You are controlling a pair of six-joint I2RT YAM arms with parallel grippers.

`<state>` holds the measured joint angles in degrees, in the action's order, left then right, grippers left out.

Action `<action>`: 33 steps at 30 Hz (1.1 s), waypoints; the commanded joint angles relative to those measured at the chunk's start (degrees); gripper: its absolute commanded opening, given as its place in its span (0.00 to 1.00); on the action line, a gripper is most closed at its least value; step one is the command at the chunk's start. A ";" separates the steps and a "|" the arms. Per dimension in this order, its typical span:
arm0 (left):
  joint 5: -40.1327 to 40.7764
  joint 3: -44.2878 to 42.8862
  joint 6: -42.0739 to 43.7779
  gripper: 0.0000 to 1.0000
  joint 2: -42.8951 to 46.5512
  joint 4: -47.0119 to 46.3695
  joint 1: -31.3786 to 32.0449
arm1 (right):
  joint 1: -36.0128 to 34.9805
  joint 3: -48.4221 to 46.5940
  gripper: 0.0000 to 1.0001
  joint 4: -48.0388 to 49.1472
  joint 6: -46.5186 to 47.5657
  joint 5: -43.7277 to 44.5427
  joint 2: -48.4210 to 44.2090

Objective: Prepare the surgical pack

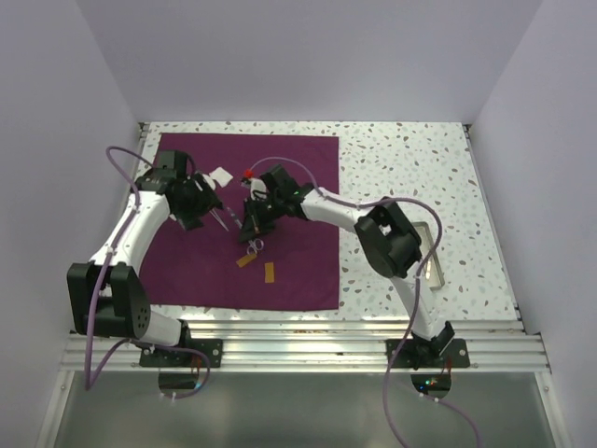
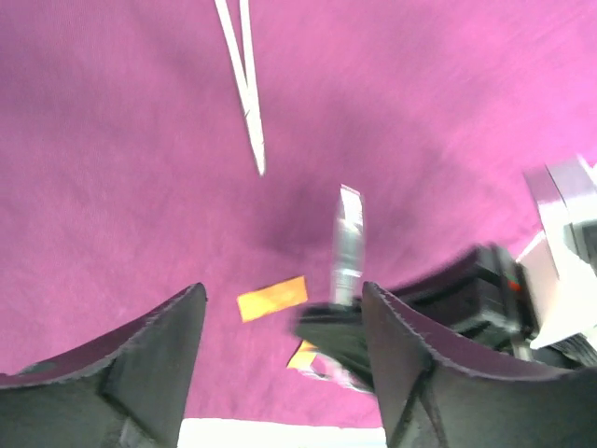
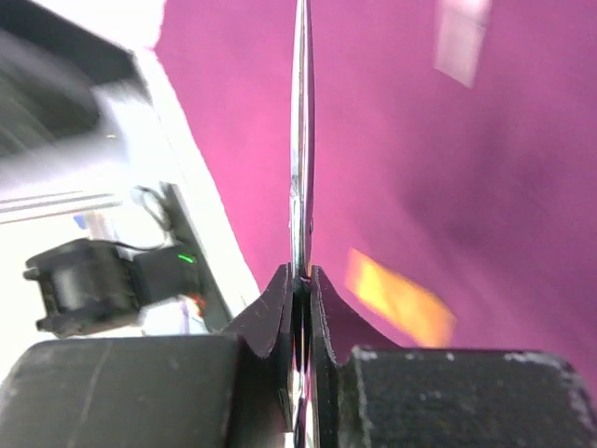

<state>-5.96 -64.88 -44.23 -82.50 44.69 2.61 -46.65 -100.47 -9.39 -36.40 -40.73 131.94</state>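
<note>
The surgical pack is a plum-purple cloth lying flat as a large square on the speckled table. My right gripper is shut on a thin silver instrument, seen edge-on and pointing away over the cloth. In the top view the right gripper hovers over the cloth's middle, just above metal-handled scissors. My left gripper stands open over the cloth with nothing between its fingers. From above, the left gripper is beside silver tweezers. The tweezers lie ahead of it.
Two orange labels lie on the cloth, and a white tag lies near its back. A small metal tray sits on the table at right, partly behind the right arm. White walls close in three sides.
</note>
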 commanded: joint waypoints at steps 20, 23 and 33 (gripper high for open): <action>-1.69 -1.74 5.20 0.71 -6.09 -6.46 -0.68 | 37.24 32.60 0.00 -48.80 29.90 63.93 -38.69; -1.95 -2.70 5.47 0.71 -7.23 -6.54 -0.77 | 38.21 33.32 0.00 -47.22 29.81 65.60 -36.06; -1.78 -4.02 5.29 0.71 -8.99 -6.37 -0.59 | 38.74 31.03 0.38 -47.56 29.28 66.92 -30.51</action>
<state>-7.31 -66.43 -40.64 -91.29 39.92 2.28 -8.16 -67.20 -56.97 -7.25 23.68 101.86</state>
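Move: The right hand already grips the scissors; the tray they go to lies about 53 cm to its right, 4 cm nearer the base and 8 cm lower. Around this hand, one orange strip lies 8 cm back and 1 cm left, the other 12 cm back and 6 cm right. From the left hand, the clamp's middle is roughly 1 cm ahead, in line sideways and 12 cm below, with a gauze pad 14 cm ahead, 2 cm right. The right hand sweeps the scissors fast, some 53 cm to the right, bowing forward and up by about 5 cm before sinking into the tray, its fingers swinging from pointing left to pointing down and then parting to let go. Meanwhile the open left hand lifts slightly, then sinks about 5 cm over the clamp, easing forward without touching it. ##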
